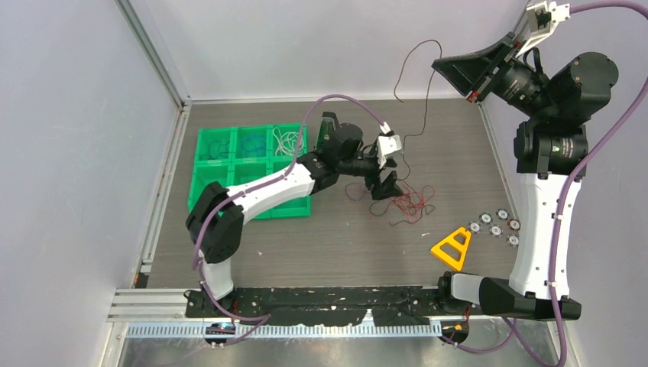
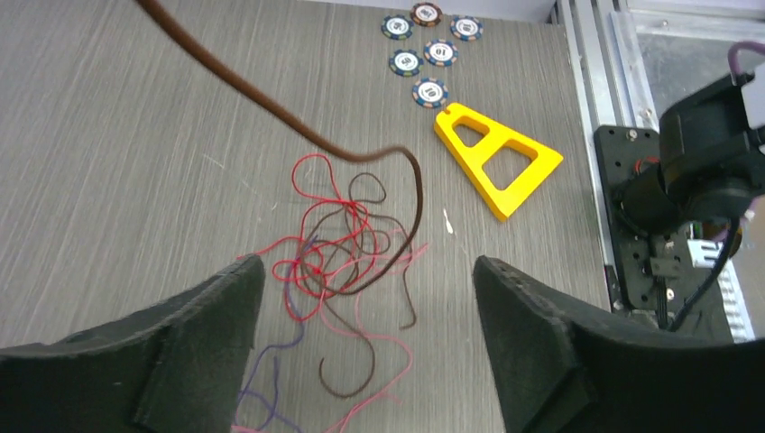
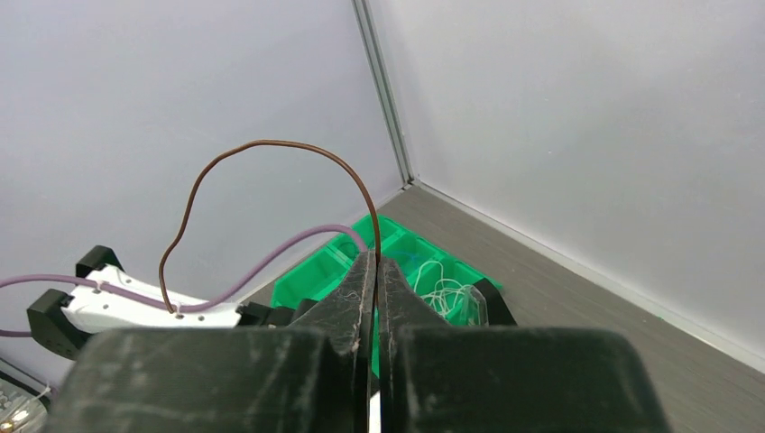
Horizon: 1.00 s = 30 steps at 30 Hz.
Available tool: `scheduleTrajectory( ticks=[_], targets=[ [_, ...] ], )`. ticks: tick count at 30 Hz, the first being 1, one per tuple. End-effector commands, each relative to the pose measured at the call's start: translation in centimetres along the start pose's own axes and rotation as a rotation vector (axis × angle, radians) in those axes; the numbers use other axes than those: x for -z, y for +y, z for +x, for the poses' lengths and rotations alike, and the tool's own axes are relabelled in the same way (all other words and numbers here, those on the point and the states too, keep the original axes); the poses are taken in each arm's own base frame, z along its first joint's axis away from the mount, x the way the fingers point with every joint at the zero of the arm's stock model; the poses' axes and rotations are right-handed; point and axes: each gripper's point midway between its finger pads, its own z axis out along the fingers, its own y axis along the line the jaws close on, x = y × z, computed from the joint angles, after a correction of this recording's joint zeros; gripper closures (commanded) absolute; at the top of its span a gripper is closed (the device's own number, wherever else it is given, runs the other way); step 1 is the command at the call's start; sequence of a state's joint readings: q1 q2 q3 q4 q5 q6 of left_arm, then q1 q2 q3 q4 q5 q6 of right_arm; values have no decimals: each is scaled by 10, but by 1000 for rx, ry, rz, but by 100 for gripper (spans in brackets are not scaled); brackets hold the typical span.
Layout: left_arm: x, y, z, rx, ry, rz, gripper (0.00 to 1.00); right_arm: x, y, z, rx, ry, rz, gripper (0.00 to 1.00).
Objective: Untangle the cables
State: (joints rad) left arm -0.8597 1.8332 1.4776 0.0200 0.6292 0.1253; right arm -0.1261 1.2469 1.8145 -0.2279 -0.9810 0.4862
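Note:
A tangle of thin red, pink, brown and purple cables (image 2: 338,257) lies on the grey table, right of centre (image 1: 409,202). My left gripper (image 2: 365,266) hovers well above it, open wide, fingers (image 2: 212,334) either side of the heap and nothing gripped; from above it sits at the tangle's left edge (image 1: 382,186). My right gripper (image 3: 376,266) is raised high at the back right (image 1: 439,65) and shut on a brown cable (image 3: 271,144). That brown cable (image 1: 405,115) hangs down to the tangle and crosses the left wrist view (image 2: 271,104).
A green compartment tray (image 1: 229,170) at the left holds blue and white cables (image 3: 442,293). A yellow triangle (image 1: 452,247) and several poker chips (image 1: 495,224) lie right of the tangle. Walls close the back and both sides.

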Motion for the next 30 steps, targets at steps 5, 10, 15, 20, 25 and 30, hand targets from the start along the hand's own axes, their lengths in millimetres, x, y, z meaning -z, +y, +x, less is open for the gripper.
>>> scheduleTrajectory(
  ticks=[5,10,15,20,25,30],
  targets=[
    [-12,6,-64,-25,-186,-19,41,5,8,-20,17,-59,20,95],
    [2,-10,-98,-44,-256,10,95,9,-22,-8,-14,-35,100,95],
    [56,-22,-171,-121,-371,-42,100,31,-87,45,43,95,297,95],
    [111,-25,-269,-202,-499,-109,100,54,-119,141,28,304,318,95],
    [140,-11,-317,-221,-553,-170,100,59,-97,214,-100,422,174,89],
    [156,-11,-337,-267,-589,-196,100,63,-85,231,-35,485,125,36]
  ],
)
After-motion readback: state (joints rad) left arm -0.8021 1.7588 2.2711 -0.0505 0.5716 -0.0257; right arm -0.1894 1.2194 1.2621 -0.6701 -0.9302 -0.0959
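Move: The brown cable hangs from the closed right fingers past the open left ones; its nearest stretch is about 3 cm to the left hand's right, 1 cm ahead and 1 cm above. The red tangle is some 7 cm ahead, 9 cm right and 22 below, the yellow triangle about 6 cm back, 18 right and equally low. From the right hand the tangle lies roughly 6 cm ahead, 8 cm right and 56 cm below. The hanging brown cable is pinched by the left fingers, which edge right and shut on it, then carry it steeply up by over 35 cm, drifting left while their tips tilt upward. The right hand at first keeps its hold up high, then swings right and a little forward, sinks about 27 cm towards the tangle while tipping down, and opens, letting the cable go. ##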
